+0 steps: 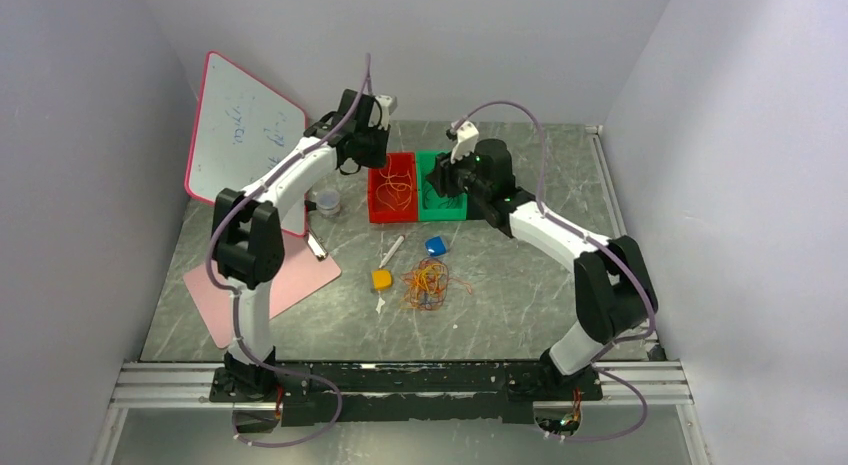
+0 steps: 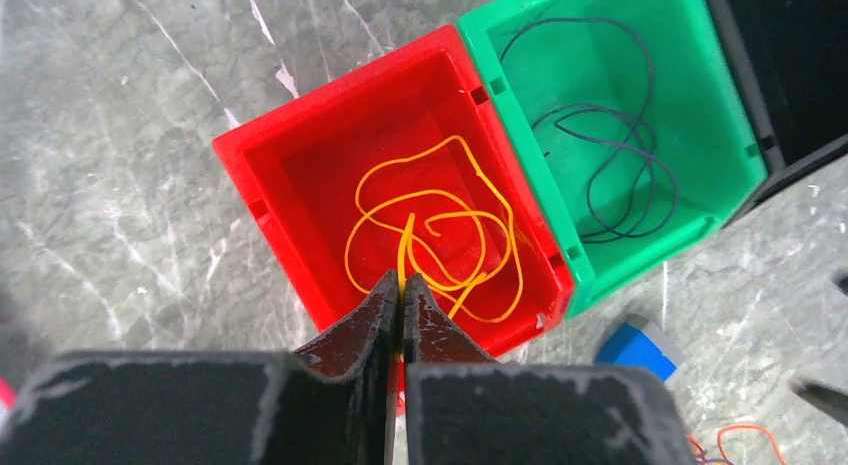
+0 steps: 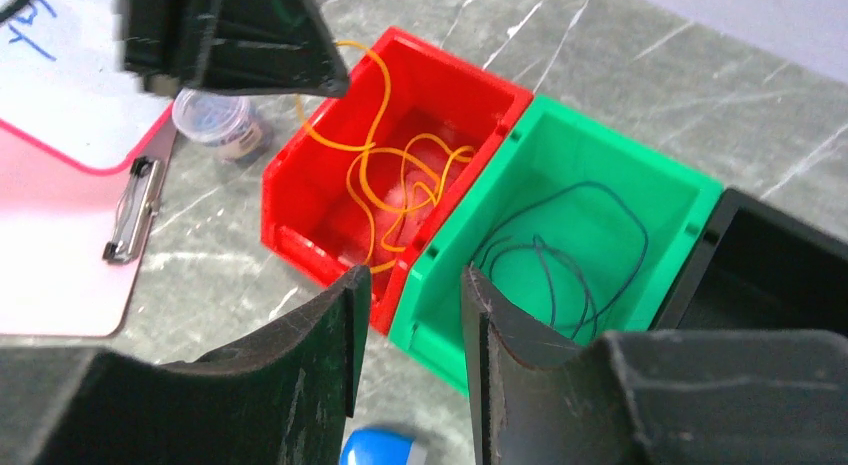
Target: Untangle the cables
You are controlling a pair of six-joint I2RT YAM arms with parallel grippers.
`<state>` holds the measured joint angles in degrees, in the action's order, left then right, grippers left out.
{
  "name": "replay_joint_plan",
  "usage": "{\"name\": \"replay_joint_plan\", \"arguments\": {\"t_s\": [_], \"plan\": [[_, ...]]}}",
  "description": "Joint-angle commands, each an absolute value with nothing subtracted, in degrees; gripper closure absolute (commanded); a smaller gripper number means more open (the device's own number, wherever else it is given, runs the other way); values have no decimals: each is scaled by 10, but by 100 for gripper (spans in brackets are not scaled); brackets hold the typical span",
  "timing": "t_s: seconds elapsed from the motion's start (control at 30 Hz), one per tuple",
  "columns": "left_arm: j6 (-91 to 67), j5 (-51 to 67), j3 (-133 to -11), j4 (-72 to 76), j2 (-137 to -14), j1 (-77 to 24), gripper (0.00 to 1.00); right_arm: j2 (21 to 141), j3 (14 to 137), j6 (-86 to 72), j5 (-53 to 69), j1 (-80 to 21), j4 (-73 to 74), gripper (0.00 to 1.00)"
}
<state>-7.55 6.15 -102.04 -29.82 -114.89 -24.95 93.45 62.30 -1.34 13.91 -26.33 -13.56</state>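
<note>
My left gripper [image 2: 403, 283] is shut on a yellow-orange cable [image 2: 408, 240]. The strand runs down from the pinched fingertips into loops inside the red bin [image 2: 330, 95]. A dark purple cable [image 2: 600, 135] lies coiled in the green bin [image 2: 520, 125]. My right gripper [image 3: 412, 277] hangs open above the green bin's left side, with nothing between its fingers. A tangle of orange, red and dark cables [image 1: 427, 282] lies on the table in front of the bins.
A black bin [image 3: 770, 275] sits right of the green one. A blue block [image 1: 435, 246], a yellow block [image 1: 381, 279] and a marker [image 1: 391, 251] lie near the tangle. A small jar [image 1: 326, 201], a pink clipboard [image 1: 290, 285] and a whiteboard [image 1: 245, 135] stand left.
</note>
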Motion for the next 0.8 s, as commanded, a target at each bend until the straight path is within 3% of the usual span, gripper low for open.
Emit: {"name": "replay_joint_plan", "arguments": {"t_s": [0.0, 0.2, 0.47, 0.77], "plan": [[-77, 83, -1054, -299, -1193, -251, 93, 880, 580, -40, 135, -262, -147, 58], [-75, 81, -1084, -308, -1235, -251, 91, 820, 525, -55, 145, -263, -135, 59], [-76, 70, -1067, -294, -1199, -251, 61, 768, 475, -68, 153, -263, -116, 59], [-65, 40, -1045, -289, -1152, -251, 48, 742, 443, -80, 149, -262, -102, 59]]}}
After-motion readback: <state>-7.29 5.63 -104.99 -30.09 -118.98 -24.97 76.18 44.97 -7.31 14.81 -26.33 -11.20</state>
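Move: The left gripper holds the end of the yellow cable above the red bin, whose middle is about 3 cm ahead, 3 cm right and 12 cm below. The green bin lies some 14 cm right and 3 cm ahead; the clear jar is roughly 13 cm left. From the empty right gripper, the cable tangle is about 16 cm back, 3 cm left and 18 cm below. The blue block is 6 cm back and 2 cm left, the green bin about 9 cm straight ahead. Lower the left gripper about 6 cm towards the red bin, open it to about half to let go of the yellow cable, then lift it some 4 cm straight up, still opening as it rises. Meanwhile draw the empty, part-open right gripper back about 8 cm and 3 cm right, away from the green bin and towards the tangle. ##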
